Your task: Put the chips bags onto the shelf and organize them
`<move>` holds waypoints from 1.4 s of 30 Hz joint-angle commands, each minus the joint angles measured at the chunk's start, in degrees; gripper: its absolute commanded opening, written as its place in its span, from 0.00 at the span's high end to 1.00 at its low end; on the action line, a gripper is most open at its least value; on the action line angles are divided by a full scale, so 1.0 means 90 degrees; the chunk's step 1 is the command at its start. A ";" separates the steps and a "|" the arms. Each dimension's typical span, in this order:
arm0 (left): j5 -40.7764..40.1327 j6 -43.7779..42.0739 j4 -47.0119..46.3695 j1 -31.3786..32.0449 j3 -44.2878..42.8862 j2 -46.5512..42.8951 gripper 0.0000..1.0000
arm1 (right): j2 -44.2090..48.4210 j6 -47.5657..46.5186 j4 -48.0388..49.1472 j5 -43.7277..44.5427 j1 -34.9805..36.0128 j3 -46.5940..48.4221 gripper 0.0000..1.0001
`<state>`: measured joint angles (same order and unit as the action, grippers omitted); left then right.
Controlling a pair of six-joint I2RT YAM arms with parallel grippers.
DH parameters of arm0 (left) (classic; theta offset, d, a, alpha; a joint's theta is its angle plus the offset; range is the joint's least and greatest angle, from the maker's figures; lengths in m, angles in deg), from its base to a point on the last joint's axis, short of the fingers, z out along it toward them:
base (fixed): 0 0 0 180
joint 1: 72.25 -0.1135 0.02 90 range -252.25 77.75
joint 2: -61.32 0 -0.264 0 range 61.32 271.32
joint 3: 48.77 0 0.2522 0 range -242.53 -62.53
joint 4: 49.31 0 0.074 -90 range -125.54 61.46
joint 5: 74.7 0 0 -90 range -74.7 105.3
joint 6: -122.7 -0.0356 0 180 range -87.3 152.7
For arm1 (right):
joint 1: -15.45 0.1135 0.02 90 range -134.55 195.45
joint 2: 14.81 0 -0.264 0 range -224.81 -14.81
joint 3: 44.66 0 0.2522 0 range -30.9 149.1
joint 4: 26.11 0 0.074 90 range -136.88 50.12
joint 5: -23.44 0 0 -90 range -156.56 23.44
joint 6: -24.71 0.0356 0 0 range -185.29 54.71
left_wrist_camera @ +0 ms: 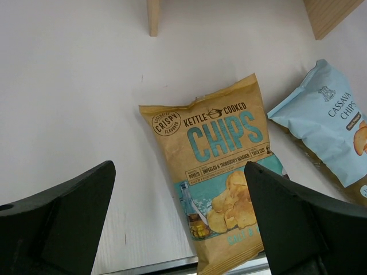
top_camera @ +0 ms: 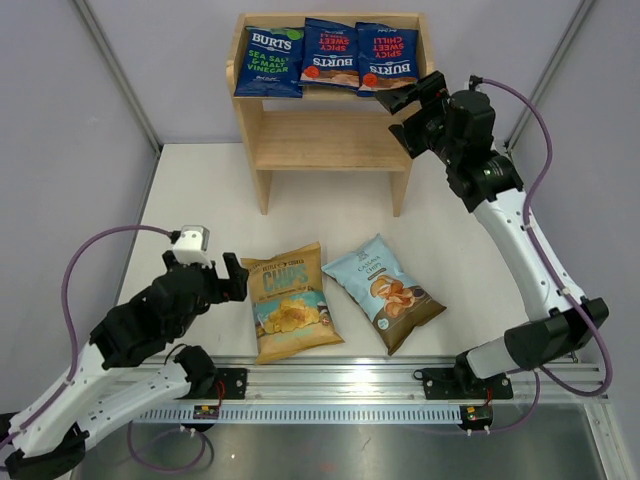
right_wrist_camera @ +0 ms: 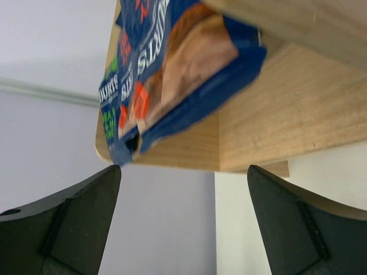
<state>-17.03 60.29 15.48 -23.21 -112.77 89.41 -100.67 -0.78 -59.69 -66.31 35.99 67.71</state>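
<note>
Three dark-blue Burts bags (top_camera: 269, 62) (top_camera: 331, 53) (top_camera: 387, 57) lie side by side on the top tier of the light-wood shelf (top_camera: 325, 140). The tan-yellow Chips bag (top_camera: 289, 301) and the light-blue and brown bag (top_camera: 386, 291) lie flat on the table in front. My left gripper (top_camera: 236, 278) is open and empty just left of the tan bag, which lies mid-view in the left wrist view (left_wrist_camera: 221, 166). My right gripper (top_camera: 408, 93) is open and empty at the shelf's right front corner, beside the right Burts bag (right_wrist_camera: 172, 69).
The shelf's lower tier (top_camera: 322, 148) holds nothing. A metal rail (top_camera: 330, 385) runs along the table's near edge by the arm bases. Grey walls close in the table at the back and sides.
</note>
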 commanded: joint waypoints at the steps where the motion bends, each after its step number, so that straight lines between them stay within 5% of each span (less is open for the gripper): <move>1: 0.0184 0.0722 -0.0132 -0.0019 -0.0102 0.0538 0.01 | 0.0808 -0.0935 0.0345 -0.0759 -0.0045 -0.0698 0.01; 6: 0.0758 0.1065 -0.0629 -0.0330 0.0522 0.0735 0.01 | 0.2183 -0.1698 0.0396 -0.0927 -0.0045 -0.1843 0.01; 13: 0.2419 0.1006 -0.1566 -0.1804 0.1333 0.0687 0.01 | 0.4031 -0.2743 -0.0064 -0.1092 -0.0045 -0.3433 0.01; 21: 0.4332 0.1074 -0.2251 -0.3210 0.2144 0.0462 0.01 | 0.5380 -0.3075 0.0287 -0.3687 -0.0045 -0.4852 0.01; 27: 0.4969 0.1348 -0.2554 -0.3641 0.2690 0.0511 0.01 | 0.5800 -0.2804 0.1067 -0.5534 -0.0045 -0.5672 0.01; 42: 0.5575 0.1846 -0.3589 -0.3691 0.3911 0.0804 0.01 | 0.6611 -0.2441 0.1947 -0.6424 -0.0036 -0.6649 0.00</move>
<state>29.50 75.40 -11.34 -56.19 -79.20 96.06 -42.05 -23.64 -46.27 -120.38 35.83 8.26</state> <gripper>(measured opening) 0.988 0.993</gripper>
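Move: The kettle chips bag lies about 11 cm to the left hand's right, 3 cm back and 22 cm below it; the cassava chips bag is some 19 cm farther right of that bag and 2 cm farther out. From the right hand, the kettle bag is roughly 28 cm back, 20 cm left and 42 cm down, the cassava bag 25 cm back, 1 cm left and equally low. The spicy beef bag on the top shelf is about 8 cm ahead, 3 cm left, roughly level. Down by some 18 cm goes the left hand, easing right towards the left edge of the kettle chips bag, its fingers wide open, tipping about 30 degrees downward as its left side rolls down. Meanwhile the right hand, open and already clear of the shelved bag, sweeps back some 32 cm and sinks 11, turning counter-clockwise to point left across the table. ##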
